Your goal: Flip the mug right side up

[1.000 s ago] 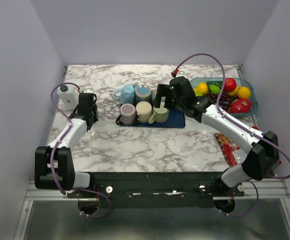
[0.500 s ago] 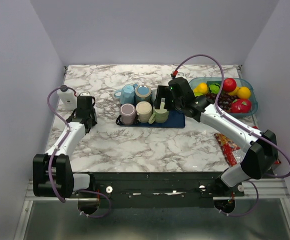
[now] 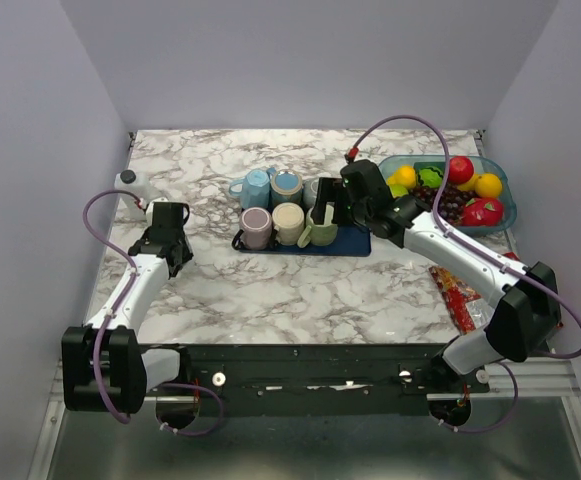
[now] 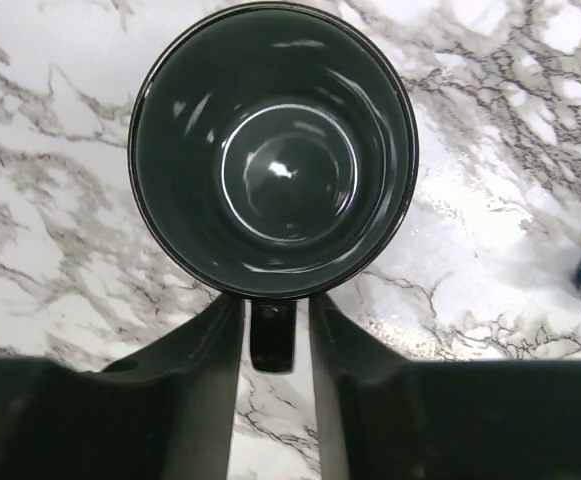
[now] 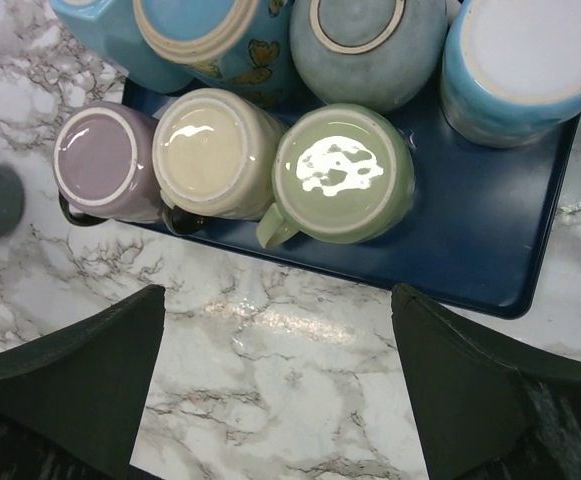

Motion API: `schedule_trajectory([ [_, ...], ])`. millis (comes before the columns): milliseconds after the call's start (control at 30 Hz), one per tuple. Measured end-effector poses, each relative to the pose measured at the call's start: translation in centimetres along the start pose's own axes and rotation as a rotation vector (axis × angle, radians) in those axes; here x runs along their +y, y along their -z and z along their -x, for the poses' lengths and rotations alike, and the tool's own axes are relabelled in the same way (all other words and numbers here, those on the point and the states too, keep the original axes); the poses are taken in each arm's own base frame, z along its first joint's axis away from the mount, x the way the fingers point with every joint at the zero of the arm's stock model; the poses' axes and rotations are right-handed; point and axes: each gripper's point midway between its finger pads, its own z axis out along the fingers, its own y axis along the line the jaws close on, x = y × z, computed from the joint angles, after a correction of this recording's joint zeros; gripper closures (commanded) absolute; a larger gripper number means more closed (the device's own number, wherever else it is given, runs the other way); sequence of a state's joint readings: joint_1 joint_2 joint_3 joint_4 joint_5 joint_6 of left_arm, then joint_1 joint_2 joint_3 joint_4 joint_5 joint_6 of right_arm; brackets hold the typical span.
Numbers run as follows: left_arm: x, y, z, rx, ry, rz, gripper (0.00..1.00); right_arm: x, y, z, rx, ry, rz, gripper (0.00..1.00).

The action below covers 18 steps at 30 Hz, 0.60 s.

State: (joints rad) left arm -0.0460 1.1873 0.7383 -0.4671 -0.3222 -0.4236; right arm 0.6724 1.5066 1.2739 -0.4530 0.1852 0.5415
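A dark glossy mug (image 4: 272, 150) stands upright on the marble, its open mouth facing my left wrist camera. Its handle (image 4: 271, 335) lies between the fingers of my left gripper (image 4: 273, 305), with a thin gap on each side, so the jaws are slightly open and not clamping. From above, the left gripper (image 3: 167, 218) covers most of that mug. My right gripper (image 5: 278, 295) hangs wide open and empty over the marble, just in front of the blue tray (image 5: 490, 250). Nearest it is an upside-down green mug (image 5: 342, 172).
Several more upside-down mugs crowd the tray, among them a lilac one (image 5: 98, 160) and a cream one (image 5: 210, 150). A white bottle (image 3: 128, 182) stands at the far left. A teal fruit bowl (image 3: 506, 185) and a red packet (image 3: 457, 290) sit on the right.
My left arm has drawn back toward the near left, and its jaws have parted slightly from the mug's handle. The right arm has barely moved.
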Motion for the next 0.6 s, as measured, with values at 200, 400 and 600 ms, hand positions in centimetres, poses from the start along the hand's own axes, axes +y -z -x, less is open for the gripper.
schedule_trajectory([
  [200, 1.0, 0.1, -1.0, 0.031, 0.033, 0.058, 0.47, -0.4, 0.1, -0.7, 0.022, 0.0, -0.004, 0.0],
  [400, 2.1, 0.4, -1.6, 0.048, 0.069, 0.124, 0.33, -0.6, 0.1, -1.0, 0.035, 0.002, -0.01, 0.0],
  [600, 2.3, 2.8, -0.2, -0.003, 0.136, 0.104, 0.11, -1.3, -0.3, -1.9, 0.08, 0.008, -0.049, 0.0],
])
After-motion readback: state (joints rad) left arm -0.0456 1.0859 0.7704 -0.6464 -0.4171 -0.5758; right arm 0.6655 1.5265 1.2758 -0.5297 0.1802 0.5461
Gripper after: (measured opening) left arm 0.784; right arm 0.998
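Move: The dark green mug already stands upright with its handle between the left fingers; its middle is about 5 cm ahead and 2 cm left of the left hand, near finger height. The white bottle stands some 14 cm ahead and 8 cm left, and the mauve mug about 10 cm ahead and 18 cm right. From the right hand the dark green mug lies roughly 37 cm left, 3 cm ahead and 12 cm lower. Spread the left fingers from barely clear of the dark green mug's handle to most of the way open, while drawing the hand back about 3 cm and slightly left so the handle comes out from between them. Sink a touch first, then rise nearly 3 cm at the end, turning the wrist some 10 degrees counter-clockwise. Ease the open right hand down 2 cm and slightly back and right. ##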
